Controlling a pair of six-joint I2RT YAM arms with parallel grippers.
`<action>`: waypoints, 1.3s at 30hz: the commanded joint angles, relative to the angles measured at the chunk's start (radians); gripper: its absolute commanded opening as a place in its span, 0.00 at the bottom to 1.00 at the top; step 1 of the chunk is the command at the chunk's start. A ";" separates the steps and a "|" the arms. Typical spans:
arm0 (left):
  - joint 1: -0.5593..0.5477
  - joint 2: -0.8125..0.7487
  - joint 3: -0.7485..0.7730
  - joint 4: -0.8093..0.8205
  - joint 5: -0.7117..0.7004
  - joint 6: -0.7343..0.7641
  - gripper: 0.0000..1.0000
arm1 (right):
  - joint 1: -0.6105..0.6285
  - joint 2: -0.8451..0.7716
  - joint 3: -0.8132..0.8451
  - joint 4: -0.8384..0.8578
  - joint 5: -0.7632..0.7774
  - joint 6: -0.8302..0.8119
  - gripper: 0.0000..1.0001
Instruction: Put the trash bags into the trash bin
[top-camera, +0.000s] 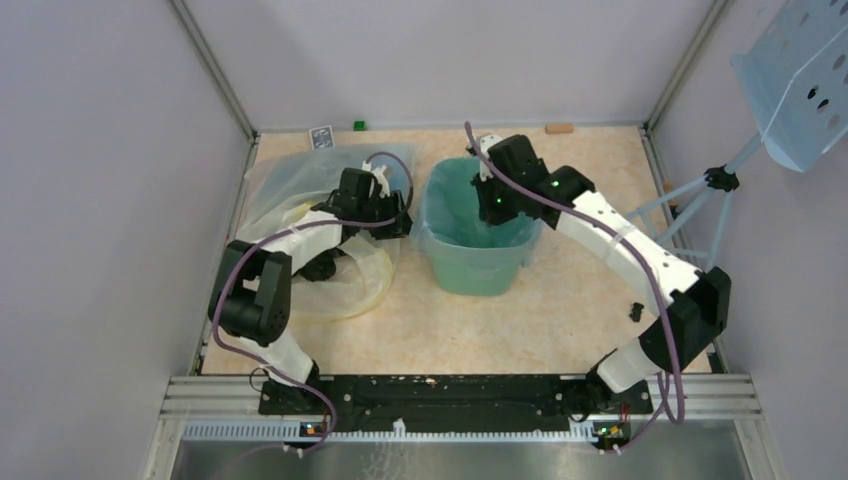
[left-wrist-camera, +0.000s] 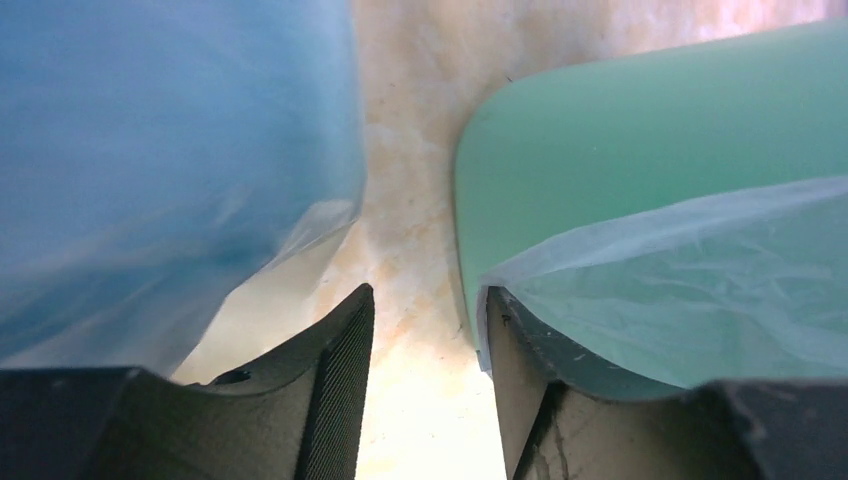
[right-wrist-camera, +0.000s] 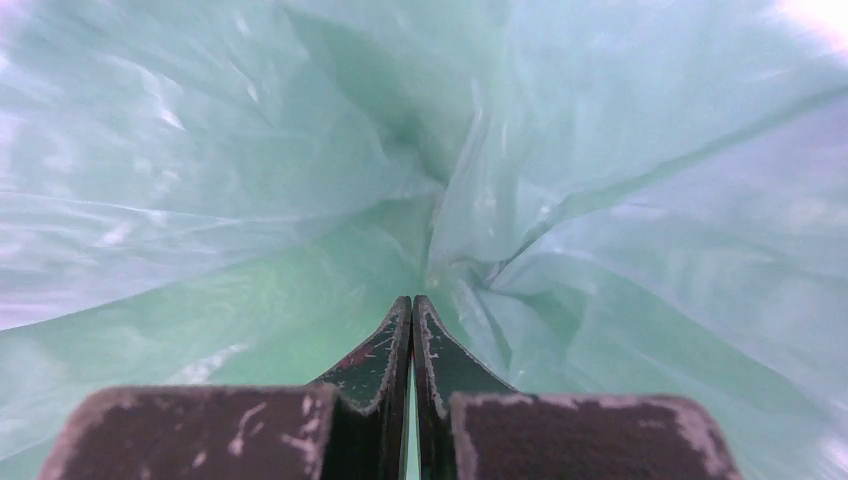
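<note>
The mint-green trash bin (top-camera: 470, 262) stands mid-table with a light-blue trash bag (top-camera: 455, 200) lining it. My right gripper (top-camera: 493, 207) reaches down inside the bin. In the right wrist view it (right-wrist-camera: 412, 300) is shut, its tips against the crinkled bag film (right-wrist-camera: 620, 230), whose folds converge just ahead. My left gripper (top-camera: 402, 222) is at the bin's left rim. It (left-wrist-camera: 425, 305) is open, with only bare table between its fingers. The bag's edge (left-wrist-camera: 700, 270) drapes over the bin wall (left-wrist-camera: 620, 130), beside the right finger's (left-wrist-camera: 512, 370) outer side.
A big clear plastic bag with a yellow tint (top-camera: 340, 280) lies on the table left of the bin, under the left arm. Blurred bluish film (left-wrist-camera: 150, 150) fills the left of the left wrist view. A pale blue perforated tray on a stand (top-camera: 795, 70) is at the far right.
</note>
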 joint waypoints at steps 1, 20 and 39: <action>0.013 -0.129 0.011 -0.056 -0.142 0.055 0.55 | 0.006 -0.107 0.109 0.002 0.069 -0.008 0.00; 0.014 -0.631 -0.300 0.099 -0.294 0.055 0.73 | 0.004 -0.687 -0.434 0.506 0.464 -0.011 0.14; -0.010 -0.726 -0.568 0.368 -0.372 0.217 0.99 | -0.218 -0.824 -0.836 0.581 0.744 0.269 0.99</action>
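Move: The left hand is at the bin's left wall, with the middle of the trash bin about 14 cm to its right, 3 cm back and near its own height. The yellow-hemmed bag is centred some 16 cm to its left and 2 cm farther out, roughly 7 cm lower. The right hand is in the bin's mouth, with the bin's middle about 8 cm below and 1 cm left. From there a tripod foot stands 21 cm right, 6 cm ahead and 19 cm down. The liner's hem, still against one left finger, comes free as that half-open hand rises about 11 cm, drifts left and back off the bin over the yellow-hemmed bag, then sinks halfway, opening wide. The closed right hand lifts out of the bin, swings some 21 cm right past its rim, tilting up and turning clockwise, then sinks again and opens wide late on. ##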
